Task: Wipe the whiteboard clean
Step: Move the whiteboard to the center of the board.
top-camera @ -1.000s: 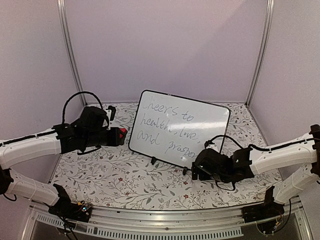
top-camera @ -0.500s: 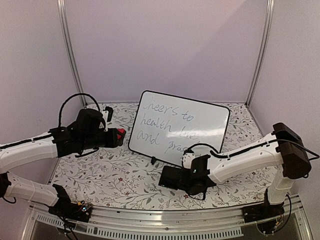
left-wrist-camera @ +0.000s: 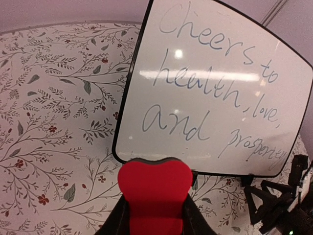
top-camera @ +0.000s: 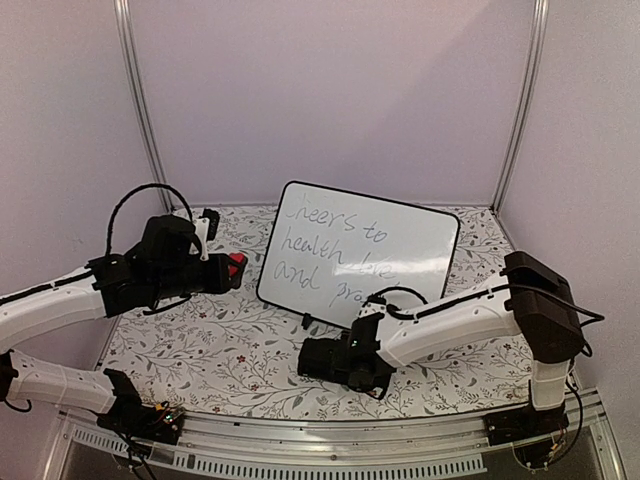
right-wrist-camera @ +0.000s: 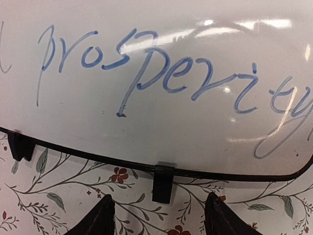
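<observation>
The whiteboard (top-camera: 360,250) stands tilted on small black feet at the back middle, with cursive handwriting across it. In the left wrist view the whiteboard (left-wrist-camera: 210,93) fills the upper right. My left gripper (top-camera: 225,272) hovers left of the board, shut on a red eraser (left-wrist-camera: 155,188), a short gap from the board's lower left corner. My right gripper (top-camera: 362,352) sits low in front of the board's bottom rim. Its fingers (right-wrist-camera: 103,218) stand open with only the tablecloth between them. One black foot (right-wrist-camera: 162,183) lies just ahead of them, under the word "prosperity" on the whiteboard (right-wrist-camera: 161,117).
A floral tablecloth (top-camera: 230,350) covers the table. Plain walls with metal corner posts (top-camera: 140,110) close in the back and sides. The right arm (top-camera: 470,315) reaches across the front right of the table. A metal rail (top-camera: 330,445) runs along the near edge.
My right arm has swung left and in towards the board's bottom rim, its jaws narrowing. My left arm has drawn back a little to the left with the eraser.
</observation>
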Motion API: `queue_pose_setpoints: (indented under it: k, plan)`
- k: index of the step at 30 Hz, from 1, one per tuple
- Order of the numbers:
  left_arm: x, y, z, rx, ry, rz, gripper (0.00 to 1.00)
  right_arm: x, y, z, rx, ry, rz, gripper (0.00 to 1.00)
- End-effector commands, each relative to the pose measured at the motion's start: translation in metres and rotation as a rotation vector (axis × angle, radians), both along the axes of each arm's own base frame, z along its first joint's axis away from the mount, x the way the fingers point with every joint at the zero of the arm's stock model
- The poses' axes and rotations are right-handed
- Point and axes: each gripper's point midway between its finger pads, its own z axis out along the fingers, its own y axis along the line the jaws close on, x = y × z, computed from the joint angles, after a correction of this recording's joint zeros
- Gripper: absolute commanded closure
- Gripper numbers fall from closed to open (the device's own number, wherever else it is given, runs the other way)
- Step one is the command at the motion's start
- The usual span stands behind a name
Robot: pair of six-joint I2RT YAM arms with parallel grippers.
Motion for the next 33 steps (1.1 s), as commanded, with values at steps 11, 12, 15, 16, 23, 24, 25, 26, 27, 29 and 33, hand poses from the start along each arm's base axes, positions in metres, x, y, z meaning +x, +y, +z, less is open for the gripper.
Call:
queue_pose_setpoints:
  k: [11,12,15,16,23,24,25,26,27,29,33]
  plan:
    - [-0.003,0.004,0.007,0.027,-0.023,0.001,0.76,0.027,-0.016,-0.014,-0.047,-0.052,-0.083,0.47]
    - [-0.003,0.004,0.007,0.029,-0.022,0.002,0.76,0.028,-0.015,-0.014,-0.050,-0.050,-0.081,0.48]
    - [-0.003,0.004,0.008,0.026,-0.024,0.002,0.76,0.029,-0.013,-0.018,-0.054,-0.042,-0.078,0.52]
    - [-0.002,0.004,0.008,0.028,-0.024,0.003,0.76,0.029,-0.012,-0.019,-0.053,-0.039,-0.076,0.53]
    - [-0.003,0.006,0.007,0.031,-0.024,0.006,0.76,0.029,-0.009,-0.026,-0.056,-0.021,-0.066,0.54]
    - [-0.003,0.006,0.007,0.031,-0.024,0.006,0.76,0.029,-0.008,-0.028,-0.056,-0.016,-0.066,0.55]
    - [-0.003,0.006,0.008,0.030,-0.025,0.006,0.76,0.029,-0.007,-0.029,-0.057,-0.015,-0.065,0.56]
    - [-0.003,0.006,0.007,0.032,-0.024,0.005,0.76,0.029,-0.006,-0.030,-0.057,-0.014,-0.062,0.57]
    - [-0.003,0.006,0.007,0.033,-0.025,0.007,0.76,0.029,-0.006,-0.030,-0.057,-0.014,-0.061,0.58]
    - [-0.003,0.006,0.008,0.032,-0.028,0.006,0.76,0.030,-0.004,-0.030,-0.055,-0.016,-0.060,0.61]
    - [-0.004,0.006,0.009,0.030,-0.030,0.006,0.76,0.031,-0.004,-0.031,-0.060,-0.015,-0.062,0.70]
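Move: The right-hand clip on the whiteboard's lower edge lies about 4 cm ahead of the open right gripper, level sideways and some 3 cm below. The other clip is about 13 cm to the gripper's left and 8 cm ahead; the board's rounded near right corner is roughly 12 cm to its right and 2 cm ahead. From the left hand, which is holding the red eraser, the right-hand clip is about 25 cm right, 4 cm back and some 17 cm lower. Bring the right gripper forward about 2.5 cm and down some 2 cm onto the right-hand clip at the board's lower edge, swinging about 1.5 cm right on the way in, then easing back left. Keep closing the fingers, from a bit over half open to about a third, so they come in on either side of the clip, without yet gripping it. ##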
